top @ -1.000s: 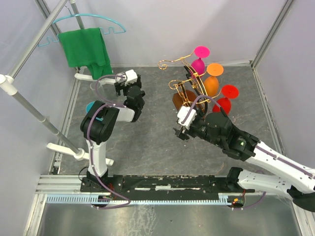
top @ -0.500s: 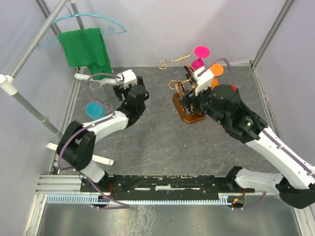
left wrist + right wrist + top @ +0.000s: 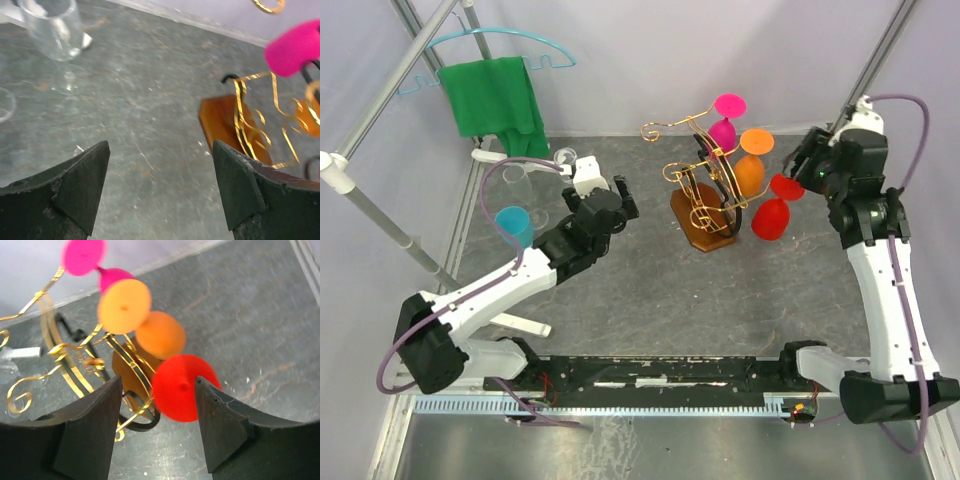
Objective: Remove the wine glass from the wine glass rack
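The wine glass rack (image 3: 698,176), gold wire arms on a brown wooden base (image 3: 704,229), stands mid-table. A pink glass (image 3: 724,123), an orange glass (image 3: 751,167) and a red wine glass (image 3: 773,209) hang upside down on its right side. My right gripper (image 3: 807,160) is open and empty, up and to the right of the rack. In the right wrist view the red glass's foot (image 3: 181,388) shows between its fingers (image 3: 90,430), not touched. My left gripper (image 3: 616,203) is open and empty left of the rack, whose base shows in the left wrist view (image 3: 222,122).
A turquoise hanger with a green cloth (image 3: 496,92) hangs on a rail at the back left. A clear glass (image 3: 516,180) and a blue cup (image 3: 515,224) stand at the left; the clear glass also shows in the left wrist view (image 3: 52,26). White walls enclose the table.
My right arm swung from in front of the rack up and over to its right side. My left arm stretched out toward the rack. The glasses stay on the rack.
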You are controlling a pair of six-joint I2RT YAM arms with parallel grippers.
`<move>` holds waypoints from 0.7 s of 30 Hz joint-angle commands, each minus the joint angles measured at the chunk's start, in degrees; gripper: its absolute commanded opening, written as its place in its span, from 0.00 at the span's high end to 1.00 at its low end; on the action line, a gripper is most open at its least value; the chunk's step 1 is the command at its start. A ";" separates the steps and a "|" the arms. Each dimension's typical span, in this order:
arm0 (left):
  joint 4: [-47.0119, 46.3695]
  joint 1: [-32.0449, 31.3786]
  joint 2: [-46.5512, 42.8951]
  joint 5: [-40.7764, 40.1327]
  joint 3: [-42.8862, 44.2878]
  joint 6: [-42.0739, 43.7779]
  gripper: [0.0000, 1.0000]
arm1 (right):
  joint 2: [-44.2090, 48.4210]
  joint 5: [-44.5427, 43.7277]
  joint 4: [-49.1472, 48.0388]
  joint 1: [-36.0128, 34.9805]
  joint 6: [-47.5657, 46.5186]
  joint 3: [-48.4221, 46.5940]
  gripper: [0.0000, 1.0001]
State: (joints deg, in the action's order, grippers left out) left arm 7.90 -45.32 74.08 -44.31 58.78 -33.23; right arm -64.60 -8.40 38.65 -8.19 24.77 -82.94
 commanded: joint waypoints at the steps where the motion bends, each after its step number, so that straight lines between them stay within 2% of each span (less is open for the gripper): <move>1: 5.63 -3.47 -3.90 7.10 3.55 -5.35 0.11 | -0.37 15.74 -0.78 9.88 8.04 4.50 0.34; 10: 8.25 -5.71 -9.47 10.91 2.77 -6.41 0.12 | -1.14 19.82 -3.37 16.58 9.32 10.26 0.34; 18: 8.79 -5.69 -11.84 12.83 -0.12 -8.03 0.11 | -0.58 21.67 -4.61 19.54 9.06 12.48 0.34; 21: 8.71 -5.79 -11.94 13.26 -0.69 -8.54 0.11 | -0.73 23.91 -6.31 19.85 10.41 13.93 0.37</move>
State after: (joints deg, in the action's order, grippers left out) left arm 16.80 -50.76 63.44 -32.36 58.85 -39.27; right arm -65.84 11.88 36.60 11.07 33.61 -70.02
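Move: The red glass hanging upside down from the rack has its middle about 16 cm below the right hand, 3 cm ahead and 2 cm to its left. The orange glass is some 8 cm ahead and 7 cm left of that hand, 13 cm down; the rack's middle is 3 cm ahead, 14 cm left, 17 cm down. From the left hand, the red glass lies about 31 cm right and 2 cm ahead; the standing clear glass is 15 cm ahead, 11 cm left, 14 cm down. The right hand sinks about 9 cm and slips roughly 5 cm to its right, quickly at first and then easing, down beside the foot of the red glass; its left side rolls up some 15 degrees, the fingers tip further down, and they stay about two-thirds open without visibly gripping anything. Meanwhile the left hand, empty and wide open, draws back about 6 cm from the clear glasses, drifting right and a little up while turning clockwise. ##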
